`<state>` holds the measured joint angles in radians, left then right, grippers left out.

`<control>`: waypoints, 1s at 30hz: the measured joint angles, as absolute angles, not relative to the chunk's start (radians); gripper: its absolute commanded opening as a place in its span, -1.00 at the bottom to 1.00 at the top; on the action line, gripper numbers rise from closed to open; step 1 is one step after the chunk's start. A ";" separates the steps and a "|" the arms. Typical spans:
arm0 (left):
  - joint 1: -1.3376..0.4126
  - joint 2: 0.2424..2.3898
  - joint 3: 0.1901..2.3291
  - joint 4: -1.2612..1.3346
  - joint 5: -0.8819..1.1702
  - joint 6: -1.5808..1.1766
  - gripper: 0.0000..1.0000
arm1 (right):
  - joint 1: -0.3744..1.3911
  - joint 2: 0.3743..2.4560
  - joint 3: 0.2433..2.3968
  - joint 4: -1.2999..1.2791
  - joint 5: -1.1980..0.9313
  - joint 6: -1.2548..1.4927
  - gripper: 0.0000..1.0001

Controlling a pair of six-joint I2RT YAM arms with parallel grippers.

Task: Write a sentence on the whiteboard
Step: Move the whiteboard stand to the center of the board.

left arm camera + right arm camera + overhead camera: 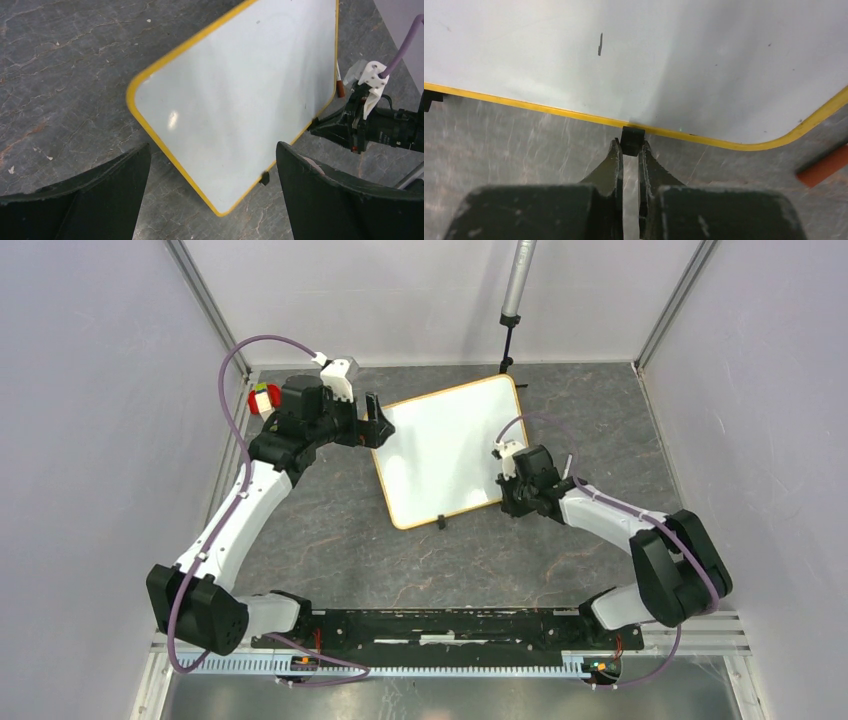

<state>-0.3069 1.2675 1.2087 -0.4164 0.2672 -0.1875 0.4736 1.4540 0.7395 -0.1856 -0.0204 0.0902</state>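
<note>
The whiteboard (445, 450) sits tilted, its far edge raised, and turned at an angle on the grey table, its yellow-orange frame all in view. The sentence is out of view: the board's face is blank apart from one short dark stroke (600, 44). My left gripper (380, 425) hovers open at the board's left corner, whose tip (220, 212) is clear of the wide-apart fingers, untouched. My right gripper (630, 147) is at the board's near right edge, shut on a small black clip (632, 137) on the frame. A second clip (441, 523) sits further along that edge.
An orange-red marker (824, 167) lies on the table just off the board's right corner, also seen as a marker (340, 86) beside the right arm. A metal pole (518, 280) on a black stand rises behind the board. A red-and-yellow object (262, 400) sits behind my left wrist.
</note>
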 measured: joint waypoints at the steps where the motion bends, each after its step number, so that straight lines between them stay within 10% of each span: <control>1: -0.307 1.270 1.209 -0.417 0.269 -0.187 1.00 | 0.473 1.441 0.725 -0.206 -0.040 0.092 -1.00; 27: -0.307 1.258 1.252 -0.483 0.270 -0.187 1.00 | 0.475 1.037 0.481 -0.494 -0.232 0.112 -1.00; 30: -0.307 1.253 1.252 -0.483 0.270 -0.187 1.00 | 0.476 1.029 0.455 -0.486 -0.270 0.127 -0.63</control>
<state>-0.3069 1.2533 1.2522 -0.4831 0.2695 -0.1875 0.4755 1.0290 0.4545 -0.4858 -0.2695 0.1268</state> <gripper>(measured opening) 0.994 0.088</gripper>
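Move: The right hand is shut on the whiteboard stand's right foot; the bare near table spot it is drawn to lies about 14 cm back and 2 cm right. The board's middle is some 10 cm ahead, 11 cm left and 6 cm higher; the stand's left foot is about 12 cm left and 3 cm back; the marker is roughly 7 cm ahead, 11 cm right. From the idle left hand that spot lies about 20 cm back, 26 cm right, 24 cm below. Straight back towards its own base, the right arm drags the whiteboard by the stand's right foot about 14 cm, quick at first and then slower, with only a slight drift to the right. The shut fingers keep their pinch on the black foot just under the yellow edge, while the wrist tips some 15 degrees so that they point more steeply down. ##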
